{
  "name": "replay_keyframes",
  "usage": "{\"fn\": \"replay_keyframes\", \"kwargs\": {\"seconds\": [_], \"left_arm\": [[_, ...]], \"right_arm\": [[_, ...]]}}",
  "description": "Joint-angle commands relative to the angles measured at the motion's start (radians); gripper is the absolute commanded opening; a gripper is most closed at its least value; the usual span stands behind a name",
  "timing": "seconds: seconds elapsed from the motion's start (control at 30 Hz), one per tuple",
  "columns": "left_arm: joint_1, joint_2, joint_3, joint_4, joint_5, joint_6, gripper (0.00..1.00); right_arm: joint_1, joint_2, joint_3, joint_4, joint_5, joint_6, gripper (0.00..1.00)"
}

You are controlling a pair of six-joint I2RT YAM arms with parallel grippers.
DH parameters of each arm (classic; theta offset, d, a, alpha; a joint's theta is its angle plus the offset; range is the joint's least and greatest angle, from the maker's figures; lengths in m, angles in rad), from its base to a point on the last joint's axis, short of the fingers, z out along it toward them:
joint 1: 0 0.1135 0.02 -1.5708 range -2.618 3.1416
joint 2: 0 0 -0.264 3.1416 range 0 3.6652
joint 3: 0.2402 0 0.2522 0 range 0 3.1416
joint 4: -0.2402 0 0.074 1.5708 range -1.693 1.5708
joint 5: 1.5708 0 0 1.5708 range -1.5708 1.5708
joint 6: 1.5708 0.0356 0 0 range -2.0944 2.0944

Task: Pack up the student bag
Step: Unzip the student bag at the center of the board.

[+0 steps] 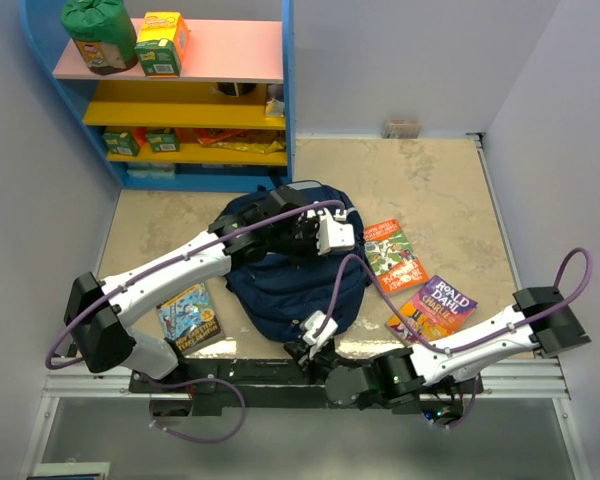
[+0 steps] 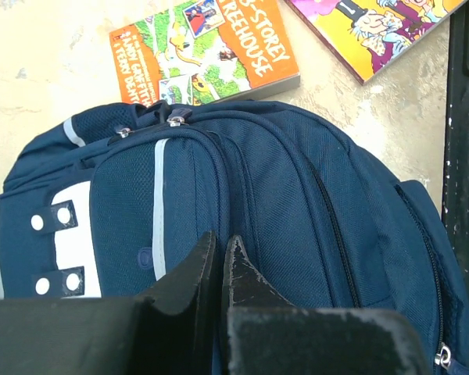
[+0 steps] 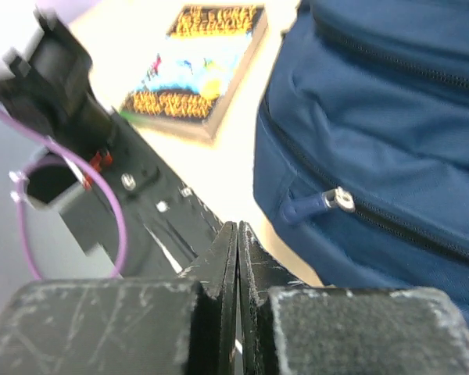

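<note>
The student bag (image 1: pixel 290 285) is a navy-blue backpack lying flat in the middle of the table, with its white patch (image 2: pixel 74 234) and light stripe (image 2: pixel 159 203) in the left wrist view. My left gripper (image 1: pixel 310 232) hovers over the bag's upper part, jaws shut (image 2: pixel 220 244) with nothing seen between them. My right gripper (image 1: pixel 300 348) sits at the bag's near edge, jaws shut (image 3: pixel 238 228) and empty. A blue zipper pull (image 3: pixel 316 205) on the bag's side pocket lies a little to the right of its tips, not touching them.
Three books lie around the bag: a blue one (image 1: pixel 190 315) on the left, an orange treehouse book (image 1: pixel 392 255) and a purple Roald Dahl book (image 1: pixel 435 305) on the right. A blue shelf unit (image 1: pixel 180 90) with boxes stands at the back left.
</note>
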Motion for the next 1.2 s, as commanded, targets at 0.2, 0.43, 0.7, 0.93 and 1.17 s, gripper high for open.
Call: {"fn": "replay_keyframes", "kwargs": {"seconds": [0.2,0.43,0.7,0.93,1.17], "left_arm": [[0.000,-0.058,0.052,0.114,-0.015,0.020,0.00],[0.001,-0.062,0.052,0.117,-0.018,0.021,0.00],[-0.002,-0.033,0.089,0.094,0.000,0.009,0.00],[-0.002,-0.041,0.069,0.083,0.005,0.018,0.00],[-0.002,-0.053,0.071,0.057,0.009,0.030,0.00]], "right_arm": [[0.001,0.044,0.109,-0.272,0.164,0.276,0.40],[-0.001,-0.021,0.106,-0.384,0.119,0.507,0.54],[-0.033,0.148,0.215,-0.425,0.125,0.579,0.53],[-0.048,0.194,0.293,-0.577,0.252,0.746,0.50],[-0.145,0.209,0.319,-0.542,0.159,0.706,0.50]]}}
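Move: The right hand's closed, empty fingers hang just short of the bag's near side; the zip pull lies about 7 cm ahead of them, 1 cm to the left and 3 cm lower. Down on the table, the black-and-blue Treehouse book is roughly 7 cm ahead and 27 cm left of this hand, and the Charlie book 9 cm ahead and 38 cm right. From the left hand the pull is some 14 cm back, 12 cm left and 8 cm below. The right hand opens its fingers to about half their range while swinging some 2 cm to its right and sinking a little, then comes back left, dips to about 3 cm below its starting height, and finally reaches forward about 4 cm towards the zip pull, rising slightly. All the while its wrist turns about 25 degrees clockwise and tips the fingers down a little over 10 degrees, bringing the pull in front of the open gap, though contact can't be made out, while the left fingers keep their pinch on the bag's edge almost in place. ##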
